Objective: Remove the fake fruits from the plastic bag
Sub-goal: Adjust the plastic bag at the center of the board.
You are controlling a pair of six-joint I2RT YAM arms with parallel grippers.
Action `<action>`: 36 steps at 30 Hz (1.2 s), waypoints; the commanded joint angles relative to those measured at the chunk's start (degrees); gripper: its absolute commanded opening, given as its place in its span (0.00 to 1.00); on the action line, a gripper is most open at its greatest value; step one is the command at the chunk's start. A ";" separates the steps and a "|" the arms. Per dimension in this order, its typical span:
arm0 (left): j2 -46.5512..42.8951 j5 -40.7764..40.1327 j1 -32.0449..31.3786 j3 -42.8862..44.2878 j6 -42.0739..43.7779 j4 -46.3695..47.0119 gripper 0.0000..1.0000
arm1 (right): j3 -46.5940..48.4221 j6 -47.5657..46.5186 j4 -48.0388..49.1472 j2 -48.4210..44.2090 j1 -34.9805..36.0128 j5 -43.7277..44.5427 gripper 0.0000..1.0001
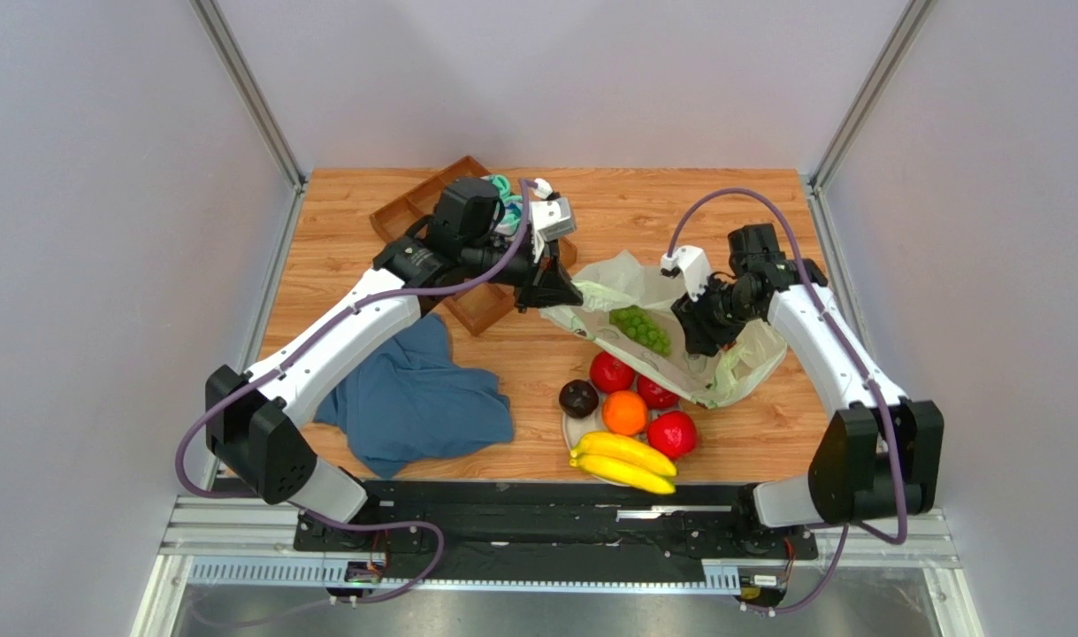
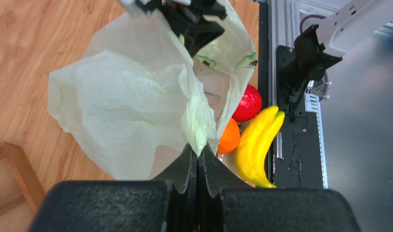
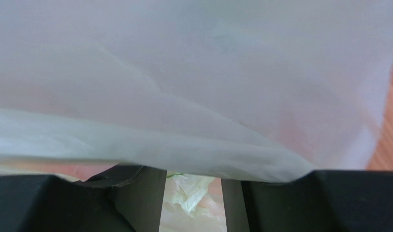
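Observation:
The plastic bag [image 1: 717,376] lies open across the table's middle, with a green grape bunch [image 1: 640,328] in its mouth. My left gripper [image 1: 553,295] [image 2: 198,152] is shut on a gathered fold of the bag [image 2: 125,106]. My right gripper [image 1: 701,332] [image 3: 193,175] is at the bag's right side beside the grapes. Its fingers [image 3: 140,198] stand apart, and the bag's film [image 3: 198,87] is draped over their tips. Outside the bag lie red balls [image 1: 612,372] [image 1: 673,434], a dark one [image 1: 579,397], an orange [image 1: 624,413] [image 2: 229,137] and bananas [image 1: 624,462] [image 2: 256,142].
A dark blue cloth [image 1: 418,398] lies at the front left. A wooden tray [image 1: 418,212] stands at the back left under the left arm, with teal socks [image 1: 508,199] in it. The black base rail [image 2: 295,159] runs along the near edge.

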 commanded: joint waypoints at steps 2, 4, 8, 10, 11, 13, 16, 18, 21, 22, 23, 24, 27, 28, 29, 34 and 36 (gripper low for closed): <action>1.32 1.61 -0.20 3.65 -2.12 2.76 0.00 | 2.31 -4.46 -3.46 4.55 0.24 -4.67 0.44; 1.76 1.52 -0.29 4.26 -2.39 2.93 0.00 | 2.93 -5.08 -3.73 5.26 0.33 -3.63 0.44; 2.64 1.87 -0.29 4.97 -3.00 3.28 0.00 | 2.05 -1.49 5.20 7.02 0.42 8.14 0.52; 2.82 2.13 -0.20 5.06 -3.18 3.55 0.00 | 1.96 -0.87 7.86 7.81 0.24 13.60 0.56; 2.82 2.22 -0.29 5.06 -3.44 3.72 0.00 | 2.22 -0.43 9.44 8.25 0.33 14.83 0.56; 3.08 2.49 -0.29 5.14 -3.97 4.08 0.00 | 2.49 0.01 10.24 9.83 0.33 17.38 0.58; 3.17 2.93 -0.29 5.14 -4.49 4.51 0.00 | 2.05 0.10 12.70 11.32 0.24 20.81 0.64; 3.34 3.10 -0.20 5.23 -4.76 4.52 0.00 | 1.17 -0.33 15.25 11.94 0.33 24.76 0.70; 3.43 3.36 -0.29 5.14 -4.93 4.78 0.00 | 1.43 -0.25 17.53 14.74 -0.11 28.72 0.77; 3.52 3.45 -0.29 5.06 -4.93 4.69 0.00 | 1.69 -0.25 18.15 16.23 -0.28 29.25 0.78; 3.69 3.89 -0.20 5.14 -4.93 4.78 0.00 | 1.96 -0.34 19.46 17.21 -0.46 30.04 0.79; 3.70 3.98 -0.29 5.14 -4.93 4.78 0.00 | 2.92 -0.42 20.26 18.09 -0.72 30.31 0.81; 3.87 4.16 -0.20 4.97 -4.93 4.43 0.00 | 7.56 -0.51 21.49 22.91 -1.60 29.87 0.89; 3.96 4.24 -0.20 4.97 -4.76 4.26 0.00 | 8.89 -0.34 21.76 24.41 -1.69 29.61 0.94; 4.13 4.33 -0.38 4.88 -4.67 4.08 0.00 | 10.47 -0.08 21.59 26.68 -1.87 28.56 0.95; 5.01 5.21 -0.47 5.06 -4.67 2.59 0.00 | 19.51 0.45 20.97 33.02 -2.31 22.41 1.00; 5.89 5.56 -0.47 5.32 -4.50 1.62 0.00 | 22.25 0.54 20.01 36.79 -2.31 17.40 1.00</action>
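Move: The right hand is already in the plastic bag, whose middle lies about 5 cm ahead, 5 cm left and some 6 cm below. The grapes inside lie about 5 cm ahead, 9 cm left and 6 cm below. The orange sits about 9 cm back, 11 cm left and 9 cm below. The left hand already pinches the bag's left end; the bag's middle lies about 6 cm ahead, 17 cm right and 22 cm below it. The right hand sinks, then sweeps the bag forward about 15 cm, opening wide; the left keeps its pinch. ##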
